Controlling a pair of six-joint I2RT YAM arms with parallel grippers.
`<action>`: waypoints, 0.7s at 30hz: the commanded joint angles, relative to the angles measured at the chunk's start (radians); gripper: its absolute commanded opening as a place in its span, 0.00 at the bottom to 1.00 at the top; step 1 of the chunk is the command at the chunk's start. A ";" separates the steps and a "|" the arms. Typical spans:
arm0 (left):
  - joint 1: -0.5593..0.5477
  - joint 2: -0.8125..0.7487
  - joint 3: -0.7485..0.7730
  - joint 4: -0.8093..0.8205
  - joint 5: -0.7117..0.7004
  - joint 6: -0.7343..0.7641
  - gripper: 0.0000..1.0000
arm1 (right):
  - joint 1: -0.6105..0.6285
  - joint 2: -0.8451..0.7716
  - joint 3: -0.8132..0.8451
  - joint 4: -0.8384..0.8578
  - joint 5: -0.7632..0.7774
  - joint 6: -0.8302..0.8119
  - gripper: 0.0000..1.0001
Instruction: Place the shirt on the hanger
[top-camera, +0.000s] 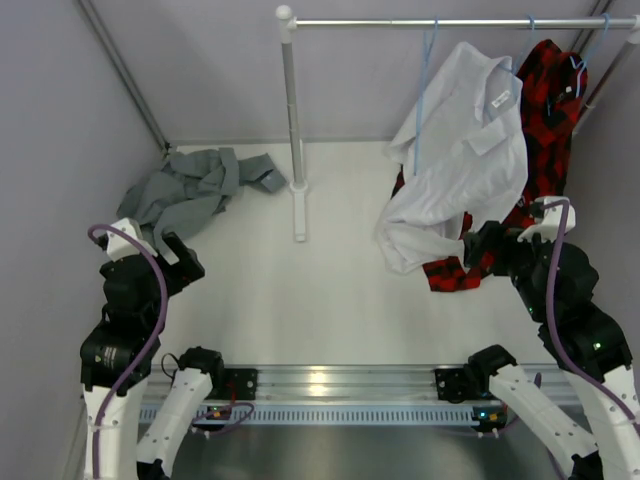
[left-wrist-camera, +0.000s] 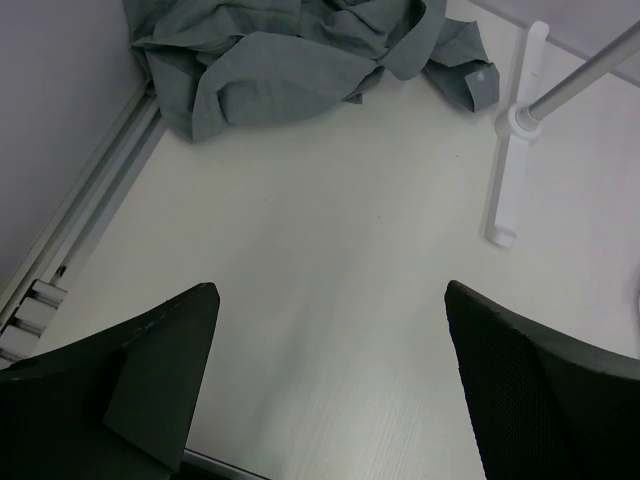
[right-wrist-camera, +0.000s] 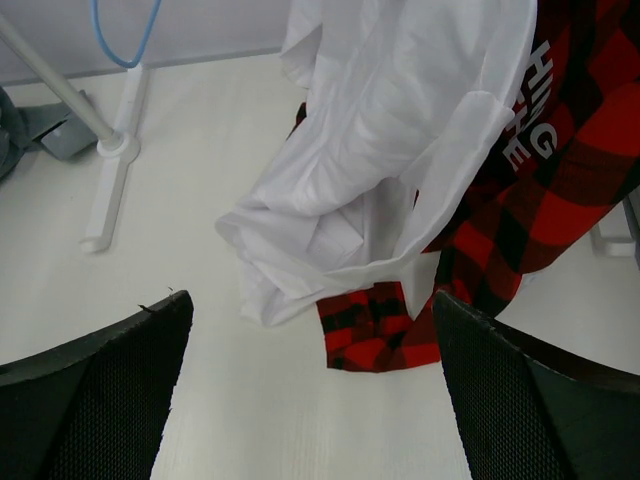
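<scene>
The grey shirt (top-camera: 190, 190) lies crumpled on the table at the back left; it also shows at the top of the left wrist view (left-wrist-camera: 290, 60). The light-blue hanger (top-camera: 424, 85) hangs from the rail just left of the white shirt; its lower loop shows in the right wrist view (right-wrist-camera: 125, 40). My left gripper (top-camera: 185, 262) is open and empty, a short way in front of the grey shirt, with bare table between its fingers (left-wrist-camera: 330, 300). My right gripper (top-camera: 478, 250) is open and empty, near the hems of the hanging shirts (right-wrist-camera: 312, 300).
A white shirt (top-camera: 460, 150) and a red-and-black plaid shirt (top-camera: 545, 130) hang from the rail (top-camera: 450, 21), their ends resting on the table. The rack's upright pole (top-camera: 293, 130) and white foot (top-camera: 299, 215) stand mid-table. Grey walls close in left and right.
</scene>
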 joint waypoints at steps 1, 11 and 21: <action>0.006 0.003 -0.002 -0.003 -0.030 -0.012 0.98 | -0.013 0.014 -0.016 -0.001 -0.006 0.009 0.99; 0.006 0.138 -0.011 0.110 0.037 -0.181 0.98 | -0.013 0.028 -0.093 0.109 -0.187 0.073 1.00; 0.008 0.858 0.309 0.252 -0.094 -0.233 0.98 | -0.011 -0.001 -0.148 0.141 -0.305 0.074 0.99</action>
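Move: The grey shirt lies crumpled about 27 cm ahead of the left hand and 5 cm to its left, some 27 cm lower. The rack's left foot is also about 27 cm ahead, but 20 cm to the right. From the right hand the grey shirt is far off, roughly 65 cm left and 25 cm ahead. The white shirt's hem is 16 cm ahead and 9 cm left of that hand, the red checked cuff 9 cm straight ahead. Towards the grey shirt, the open left hand, nearly still at first, shoots forward about 15 cm, sinking a little and tipping down some 15 degrees, touching nothing yet. The right hand, open too, sinks and swings left by about 5 cm each in front of the hanging shirts, turning counter-clockwise towards the grey shirt's side. ##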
